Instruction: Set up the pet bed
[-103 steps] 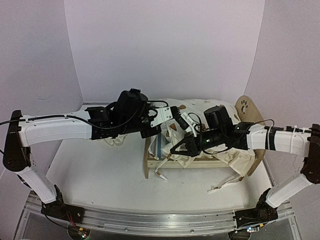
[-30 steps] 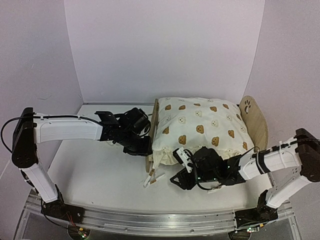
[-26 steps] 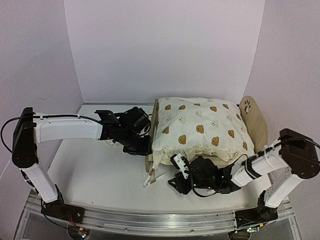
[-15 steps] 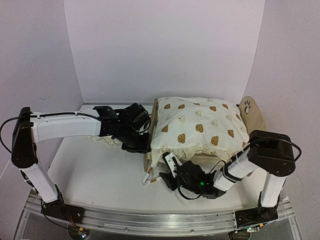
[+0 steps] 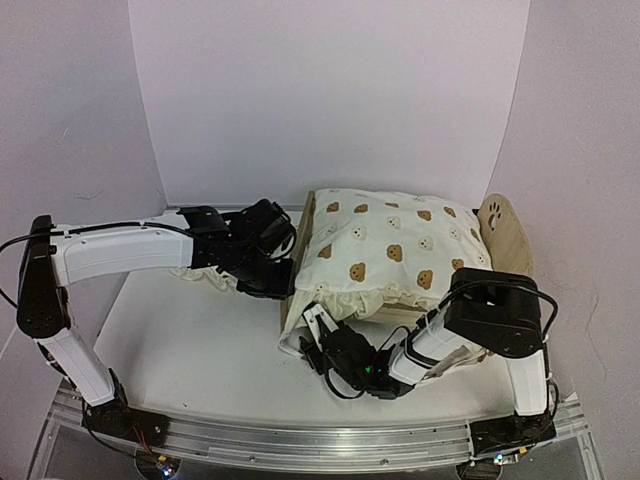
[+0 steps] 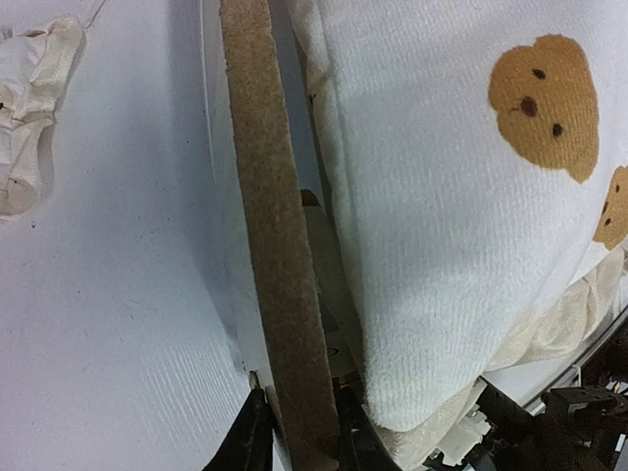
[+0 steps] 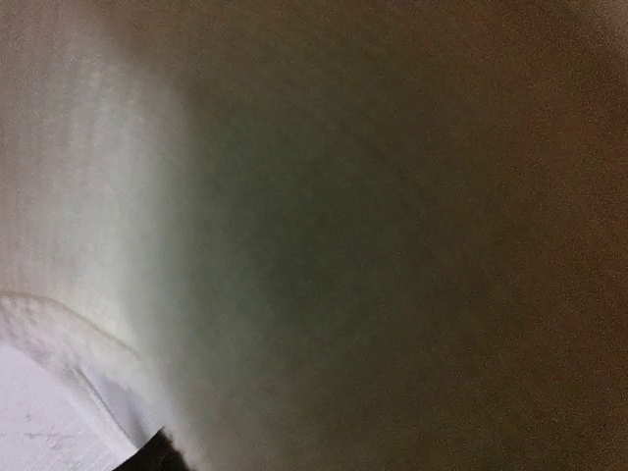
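Note:
The pet bed, a light-wood frame, carries a large bear-print cushion (image 5: 385, 250); its paw-print headboard (image 5: 500, 232) stands at the right and its footboard (image 5: 303, 232) at the left. My left gripper (image 5: 281, 283) is shut on the footboard's near end. In the left wrist view the board edge (image 6: 270, 245) runs between the two black fingers (image 6: 257, 437), with the cushion (image 6: 442, 196) bulging just right of it. My right gripper (image 5: 316, 341) lies low at the bed's front left corner under the cushion's ruffle. The right wrist view shows only blurred cream fabric (image 7: 324, 235) against the lens, so its jaws are hidden.
A small crumpled cream pillow (image 5: 205, 275) lies on the white table (image 5: 190, 350) behind my left arm, also visible as the pillow (image 6: 29, 118) in the left wrist view. White walls close in the back and sides. A cushion tie (image 5: 298, 348) lies near the front left leg.
My right gripper has slid left along the bed's front, closer to the front left corner. The bed and cushion have shifted slightly left. The left gripper has closed on the footboard.

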Controlling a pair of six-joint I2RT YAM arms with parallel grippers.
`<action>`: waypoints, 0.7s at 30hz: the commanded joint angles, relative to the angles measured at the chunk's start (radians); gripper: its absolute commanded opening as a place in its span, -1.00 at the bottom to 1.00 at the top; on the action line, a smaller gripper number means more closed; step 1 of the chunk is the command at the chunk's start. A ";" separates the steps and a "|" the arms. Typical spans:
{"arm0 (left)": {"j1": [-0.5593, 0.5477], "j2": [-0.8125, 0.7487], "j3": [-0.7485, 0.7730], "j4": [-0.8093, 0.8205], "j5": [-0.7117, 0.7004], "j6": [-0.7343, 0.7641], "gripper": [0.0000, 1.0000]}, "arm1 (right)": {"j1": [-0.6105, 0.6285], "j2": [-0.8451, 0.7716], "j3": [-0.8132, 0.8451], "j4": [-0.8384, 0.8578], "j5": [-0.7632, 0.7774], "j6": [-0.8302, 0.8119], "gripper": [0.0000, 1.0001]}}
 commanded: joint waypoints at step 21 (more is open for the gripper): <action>-0.004 -0.070 0.066 0.179 -0.063 0.059 -1.00 | -0.001 -0.326 -0.108 -0.458 -0.345 0.223 -1.00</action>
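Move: My right hand is already under the cushion's ruffle at the bed's near left corner, with the strap lying about 1 cm ahead and 1 cm below my open fingers. The ruffle hangs some 4 cm above, 2 cm ahead and 3 cm to the right. The left panel's near end is about 4 cm left and 1 cm ahead. The cushion's middle is roughly 20 cm ahead and 17 cm right. From my left hand, the strap is about 5 cm right, 1 cm back and 16 cm below. With my right hand I nudge forward and sink about 1.5 cm beneath the ruffle, shutting my half-open fingers on the strap's tagged end. Keeping that pinch, I draw back some 4 cm and to the right 2.5 cm, rising slightly, as the wrist tips down about 15 degrees. My left hand stays put, still gripping the left panel's top edge. ##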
